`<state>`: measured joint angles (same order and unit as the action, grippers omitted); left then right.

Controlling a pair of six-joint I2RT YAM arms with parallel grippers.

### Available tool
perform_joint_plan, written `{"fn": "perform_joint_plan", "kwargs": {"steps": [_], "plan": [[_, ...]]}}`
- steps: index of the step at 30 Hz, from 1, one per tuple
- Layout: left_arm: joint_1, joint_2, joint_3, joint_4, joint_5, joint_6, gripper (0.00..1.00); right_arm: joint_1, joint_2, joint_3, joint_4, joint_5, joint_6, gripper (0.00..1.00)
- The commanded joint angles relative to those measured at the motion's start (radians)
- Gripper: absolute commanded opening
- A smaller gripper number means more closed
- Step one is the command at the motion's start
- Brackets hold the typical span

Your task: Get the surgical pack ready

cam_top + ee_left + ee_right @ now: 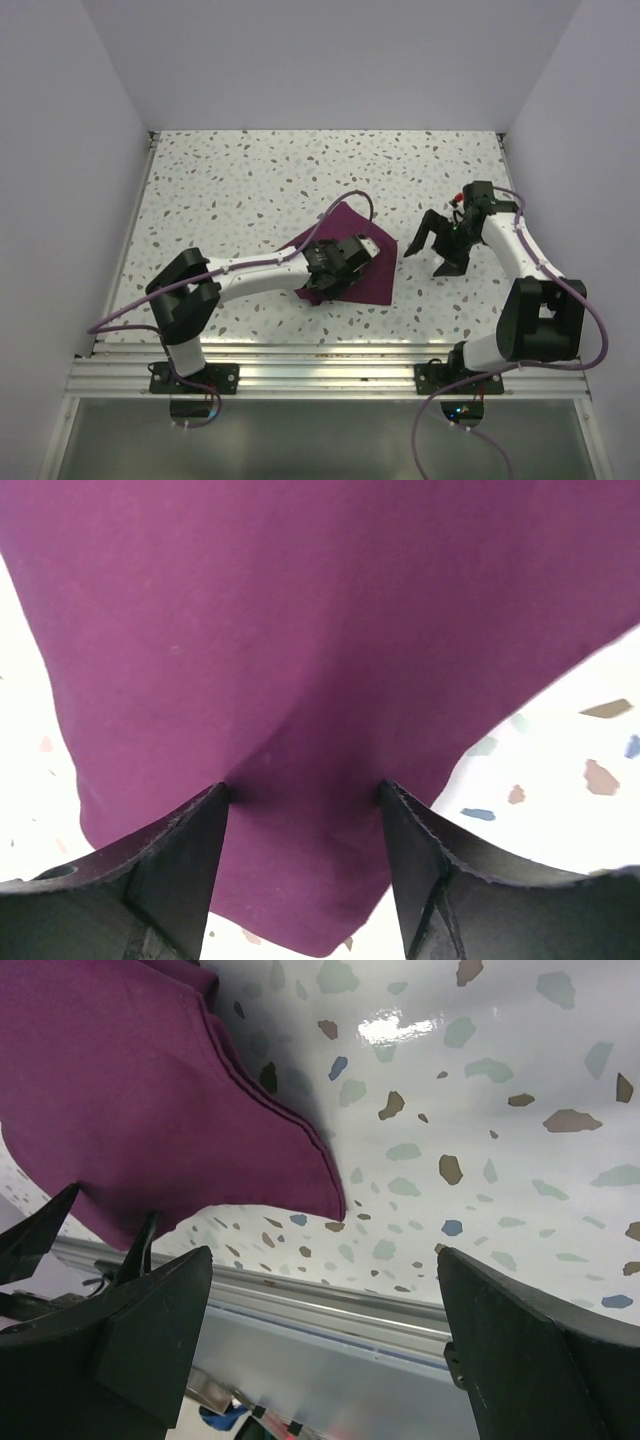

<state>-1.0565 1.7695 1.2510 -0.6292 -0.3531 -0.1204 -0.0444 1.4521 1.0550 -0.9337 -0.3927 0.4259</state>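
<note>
The surgical pack (379,272) is a plum-purple cloth lying flat on the speckled table (250,190), near the middle. No tray, instruments or gauze show. My left gripper (352,264) is down on top of the pack, open, with both fingertips resting on the cloth and nothing pinched between them. The cloth (320,630) fills the left wrist view around my left gripper (305,792). My right gripper (430,255) hangs wide open just right of the pack, empty. In its wrist view my right gripper (325,1260) faces the pack's layered corner (130,1090).
An aluminium rail (320,360) runs along the near table edge by both arm bases and also shows below the pack in the right wrist view (330,1295). Pale walls close the table at the back and both sides.
</note>
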Motion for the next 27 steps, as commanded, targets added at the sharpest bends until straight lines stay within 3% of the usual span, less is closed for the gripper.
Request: {"fn": "perform_joint_plan", "kwargs": {"steps": [1,17,27], "plan": [[-0.005,0.011,0.031,-0.02,-0.118,-0.001,0.65,0.001,-0.036,-0.016,0.032,-0.051,0.011,0.99],[-0.008,0.047,0.036,0.008,-0.058,0.028,0.61,0.003,-0.056,-0.049,0.065,-0.077,0.054,0.99],[-0.008,0.068,0.064,0.017,-0.061,0.036,0.35,0.012,-0.09,-0.108,0.087,-0.115,0.063,0.99]]}}
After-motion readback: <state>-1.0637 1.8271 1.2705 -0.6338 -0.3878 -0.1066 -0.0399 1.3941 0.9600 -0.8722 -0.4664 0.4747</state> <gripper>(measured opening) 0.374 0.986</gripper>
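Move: The left hand is right over the part of the purple cloth that its fingers will shut on, near the pack's back-left end and about 2 cm below the pads. From this hand the loose back tip is roughly 4 cm back and 3 cm left, the near right corner some 7 cm back and 13 cm right, and the far right corner about 8 cm ahead and 15 cm right. From the right hand, that same gripping spot lies roughly 21 cm left, 3 cm back and 6 cm lower. The left hand first stays almost in place over the cloth, easing barely half a centimetre forward, then settles about 1 cm down into it while its fingers go from about two-thirds open to a bit over one-third, gathering the cloth between the tips. The right hand, still wide open and touching nothing, drifts some 2 cm left and back towards the pack's near right corner, tilting about 5 degrees. ##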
